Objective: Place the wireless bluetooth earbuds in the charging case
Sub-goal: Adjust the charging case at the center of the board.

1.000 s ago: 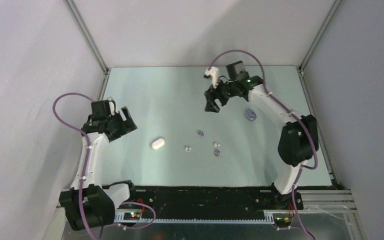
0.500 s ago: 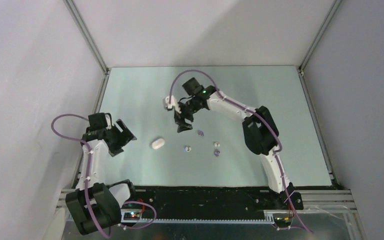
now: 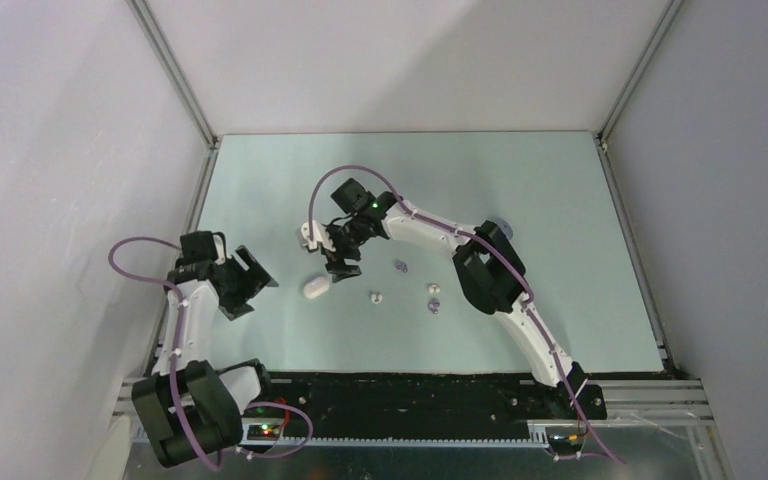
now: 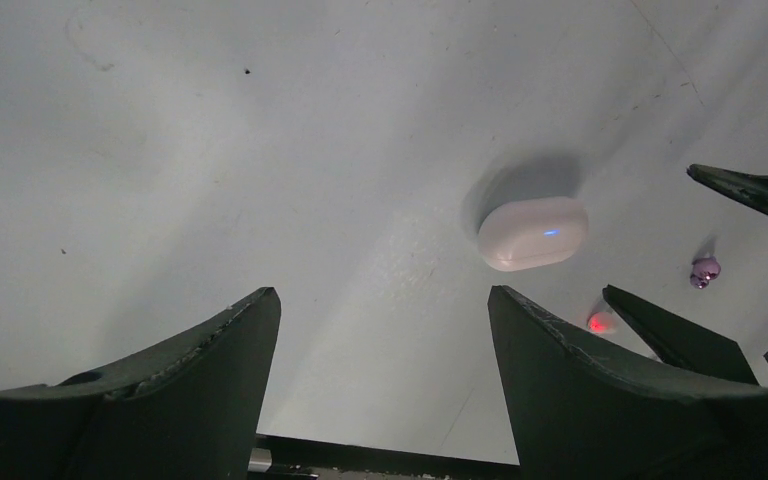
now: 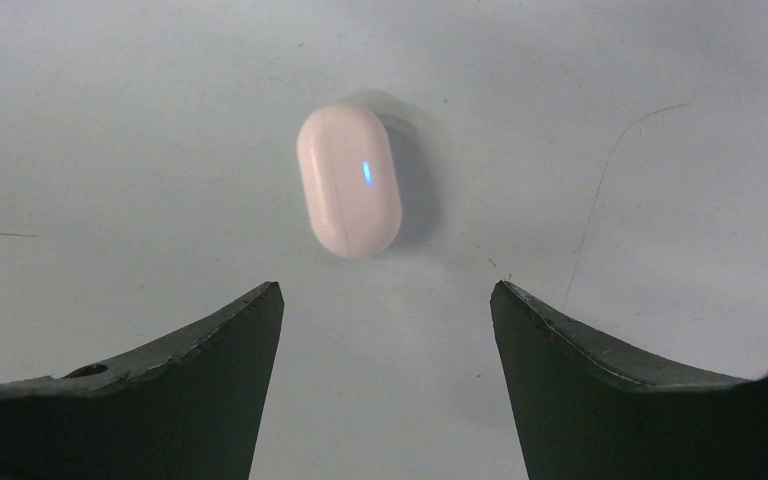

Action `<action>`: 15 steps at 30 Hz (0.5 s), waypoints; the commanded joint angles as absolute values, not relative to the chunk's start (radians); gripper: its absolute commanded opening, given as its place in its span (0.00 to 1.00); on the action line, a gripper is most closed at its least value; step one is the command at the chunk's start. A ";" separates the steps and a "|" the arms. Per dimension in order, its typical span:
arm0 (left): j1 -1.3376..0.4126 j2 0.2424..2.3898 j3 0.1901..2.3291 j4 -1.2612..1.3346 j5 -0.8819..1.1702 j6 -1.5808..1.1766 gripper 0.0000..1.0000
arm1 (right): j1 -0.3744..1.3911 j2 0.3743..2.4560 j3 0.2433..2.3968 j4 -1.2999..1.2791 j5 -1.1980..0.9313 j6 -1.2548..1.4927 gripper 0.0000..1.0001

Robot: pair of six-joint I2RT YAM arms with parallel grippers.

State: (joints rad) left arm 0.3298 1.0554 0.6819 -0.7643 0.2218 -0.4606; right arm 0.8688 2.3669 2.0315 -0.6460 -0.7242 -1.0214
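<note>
The white charging case [image 3: 315, 288] lies shut on the table left of centre, with a blue light on its lid [image 5: 349, 180] [image 4: 532, 232]. The earbuds lie loose to its right: a purple one [image 3: 400, 265], a white one [image 3: 376, 297], another white one [image 3: 433, 288] and a purple one [image 3: 434, 307]. My right gripper [image 3: 340, 268] [image 5: 385, 290] hovers open just beyond the case, nothing between its fingers. Further left, my left gripper [image 3: 250, 288] [image 4: 382, 295] is open and empty, facing the case from a short distance. In the left wrist view a purple earbud [image 4: 704, 271] shows beside the right gripper's fingers [image 4: 760, 192].
A purple case [image 3: 501, 223] peeks out from behind the right arm's elbow [image 3: 485, 268] at centre right. An earbud glows red [image 4: 598, 322] in the left wrist view. Grey walls and metal rails [image 3: 203, 165] close in the table [image 3: 560, 180].
My right arm has swung from the far part of the table leftwards and nearer, and now hangs by the white case. The left gripper has dropped slightly toward the near edge.
</note>
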 commanded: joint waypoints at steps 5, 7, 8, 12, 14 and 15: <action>0.338 1.110 0.631 -0.655 0.299 -0.513 0.77 | 0.909 2.399 2.093 -0.647 -0.741 -1.016 0.79; 0.329 1.134 0.618 -0.601 0.336 -0.522 0.73 | 0.910 2.396 2.095 -0.631 -0.730 -0.988 0.79; 0.322 1.156 0.617 -0.565 0.346 -0.529 0.72 | 0.909 2.393 2.097 -0.614 -0.712 -0.972 0.79; 0.303 1.237 0.631 -0.489 0.374 -0.544 0.63 | 0.900 2.389 2.097 -0.555 -0.660 -0.874 0.79; 0.298 1.291 0.661 -0.488 0.373 -0.542 0.60 | 0.899 2.392 2.083 -0.539 -0.633 -0.880 0.79; 0.296 1.309 0.685 -0.492 0.373 -0.537 0.59 | 0.898 2.392 2.072 -0.534 -0.627 -0.892 0.79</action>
State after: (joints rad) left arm 0.3092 1.2388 0.6178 -0.5610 0.3321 -0.5209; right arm 0.9085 2.3863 2.0468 -0.6010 -0.6792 -0.9279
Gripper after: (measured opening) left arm 0.609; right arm 0.788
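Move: Just off to the left hand's right, the charging case lies about 8 cm right, 5 cm ahead and 6 cm below it. From the right hand, reaching in from the other side, the case lies some 4 cm left, 3 cm back and 6 cm below. The nearest white earbud is roughly 12 cm right of the case and 2 cm nearer the bases; a purple earbud is about 17 cm right of the case and 5 cm farther out. Sinking about 3.5 cm, the left hand also drifts some 2 cm forward and 2 cm right towards the charging case, its left side dipping slightly as its open fingers close part-way on nothing. The right hand, fingers still wide, edges about 1.5 cm left and back towards the case, then eases a little forward again; neither hand reaches the case. ##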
